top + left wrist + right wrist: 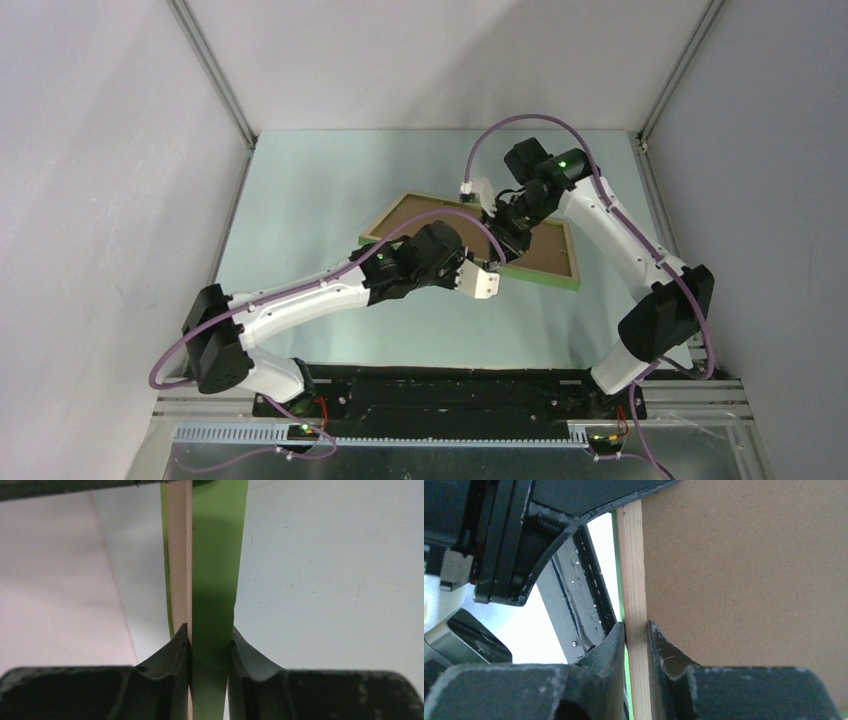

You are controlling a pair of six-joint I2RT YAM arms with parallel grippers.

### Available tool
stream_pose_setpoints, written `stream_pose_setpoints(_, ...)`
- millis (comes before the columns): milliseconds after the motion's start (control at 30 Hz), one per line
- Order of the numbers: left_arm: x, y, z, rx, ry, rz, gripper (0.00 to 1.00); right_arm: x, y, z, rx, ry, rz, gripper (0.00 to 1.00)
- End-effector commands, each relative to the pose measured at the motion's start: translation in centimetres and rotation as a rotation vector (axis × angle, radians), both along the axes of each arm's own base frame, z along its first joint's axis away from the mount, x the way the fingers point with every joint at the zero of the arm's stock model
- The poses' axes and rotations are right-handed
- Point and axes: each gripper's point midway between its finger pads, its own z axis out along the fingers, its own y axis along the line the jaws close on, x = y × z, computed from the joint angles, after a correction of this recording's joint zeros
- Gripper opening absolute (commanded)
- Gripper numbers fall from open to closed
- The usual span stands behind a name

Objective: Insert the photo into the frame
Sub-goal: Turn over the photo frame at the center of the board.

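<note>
The frame [541, 281] is held off the table at a tilt, back side up, with a brown backing board [548, 250] in its opening. Its green front edge [215, 555] and pale wood [179, 555] run up the middle of the left wrist view. There my left gripper [210, 640] is shut on that edge, both fingers pressed against it. My right gripper [636, 630] is opening around the pale wooden rail [631, 555] beside the board [744, 570]. From above, both grippers [498, 262] [507, 235] meet at the frame's middle. The photo is out of view.
Pale green table surface [300, 200] lies around the frame, enclosed by white walls [100, 200] on three sides. The left arm's black body [524, 530] sits close to my right gripper. The arm bases stand on the black rail [440, 400] at the near edge.
</note>
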Motion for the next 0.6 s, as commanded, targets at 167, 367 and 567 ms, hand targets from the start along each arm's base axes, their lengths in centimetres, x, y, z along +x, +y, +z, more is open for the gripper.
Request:
stream_pose_setpoints(167,-0.4,0.4,3.8,-0.062,0.008,0.057,0.00,0.9,-1.3,4.6,0.072,-0.232,-0.130,0.56)
stream_pose_setpoints(367,-1.1,1.3,5.8,-0.079,0.015,0.056,0.00,1.4,-2.6,7.4,0.119,-0.378,-0.209,0.78)
stream_pose_setpoints(567,-1.7,2.4,7.5,-0.078,0.012,0.051,0.00,0.8,-4.0,9.6,0.147,-0.519,-0.246,0.86)
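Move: Both grippers already pinch the frame's raised near long rail, the left close to its midpoint and the right about 5 cm farther right. The photo frame's middle lies about 10 cm ahead, 1 cm right and 8 cm below the left hand. From the right hand it is some 10 cm ahead, 5 cm left and 8 cm below. The frame's near right corner is about 15 cm right and 3 cm back of the right hand, roughly level with it. Keep the left gripper pinched on the near rail and ease the rail up and to the left, each about 2 cm, drawing back slightly. Meanwhile open the right fingers wide to let go of the rail and lift that hand clear, about 8 cm up and 3 cm to the right, swinging its fingers some 20 degrees forward. ##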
